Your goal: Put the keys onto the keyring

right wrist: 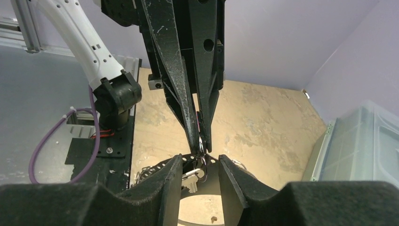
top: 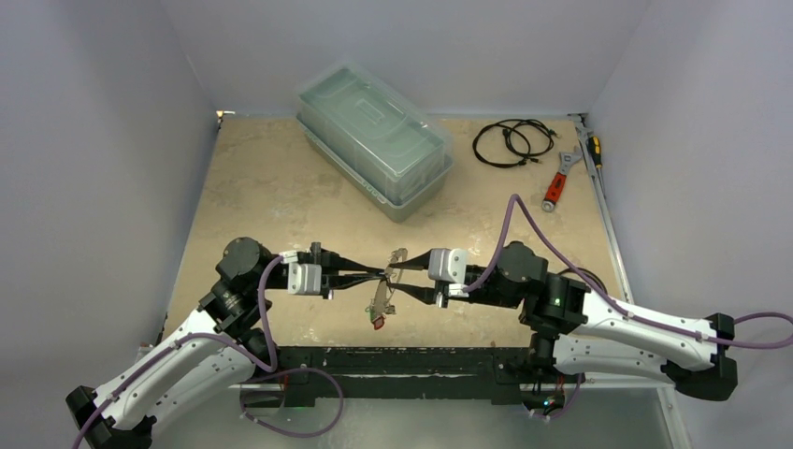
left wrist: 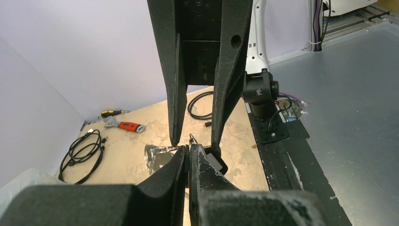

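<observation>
The keyring point(top: 380, 297), a thin perforated silver plate point(right wrist: 211, 162), hangs above the table between both grippers. A red-headed key point(top: 378, 324) dangles at its lower end. My left gripper point(top: 383, 273) point(left wrist: 189, 149) is shut on a small wire ring point(right wrist: 201, 145) at the plate's rim. The plate's silver edge point(left wrist: 153, 157) shows just left of those jaws, and a black tag point(left wrist: 217, 162) shows to their right. My right gripper point(top: 393, 273) point(right wrist: 199, 158) faces the left one, open. A silver key point(right wrist: 193, 181) hangs between its fingers, close to the left one.
A clear lidded bin point(top: 374, 140) stands at the back of the table. A coiled black cable point(top: 510, 142), a red-handled wrench point(top: 557, 185) and a screwdriver point(top: 593, 148) lie at the back right. The black base rail point(top: 402, 360) runs along the near edge.
</observation>
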Action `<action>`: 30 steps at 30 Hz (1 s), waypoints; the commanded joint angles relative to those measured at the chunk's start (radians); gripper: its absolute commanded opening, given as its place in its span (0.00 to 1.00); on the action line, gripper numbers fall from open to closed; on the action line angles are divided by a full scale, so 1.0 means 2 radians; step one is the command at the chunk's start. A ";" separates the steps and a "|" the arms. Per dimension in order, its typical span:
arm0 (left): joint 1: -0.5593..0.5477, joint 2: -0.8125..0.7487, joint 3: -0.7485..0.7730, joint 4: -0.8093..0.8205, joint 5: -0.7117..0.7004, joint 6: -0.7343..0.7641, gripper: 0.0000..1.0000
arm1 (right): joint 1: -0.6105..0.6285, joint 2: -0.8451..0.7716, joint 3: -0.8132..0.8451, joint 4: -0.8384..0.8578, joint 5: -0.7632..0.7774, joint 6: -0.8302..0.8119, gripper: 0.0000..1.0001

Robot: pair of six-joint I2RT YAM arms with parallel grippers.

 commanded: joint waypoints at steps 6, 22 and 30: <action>0.001 -0.003 0.001 0.037 0.010 -0.007 0.00 | -0.003 0.005 0.010 0.019 0.011 -0.008 0.29; 0.001 -0.003 0.003 0.036 0.009 -0.008 0.00 | -0.004 0.019 0.012 0.018 0.003 -0.010 0.13; 0.001 -0.004 0.003 0.032 0.006 -0.004 0.00 | -0.004 0.014 0.013 0.013 0.005 -0.011 0.00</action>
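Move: The keyring's small ring is held in the left fingertips, about 1 cm past the pad centre to the robot's right. From the right hand, whose part-open fingers already straddle it, the ring lies some 1 cm left and 1 cm below, level fore and aft. The loose-hanging key is about 1 cm back, 1 cm left and 2 cm below the right hand; the holed metal plate hangs 1 cm back, 1 cm left and roughly 5 cm below. Right fingers pinch the small ring right beside the left fingertips, closing from a little over a third open to practically shut, with a brief pause partway. Meanwhile the right hand eases less than 1 cm forward, left and down, towards the left fingertips, with its wrist unturned. The left hand stays in place and keeps its closed grip on the ring. ##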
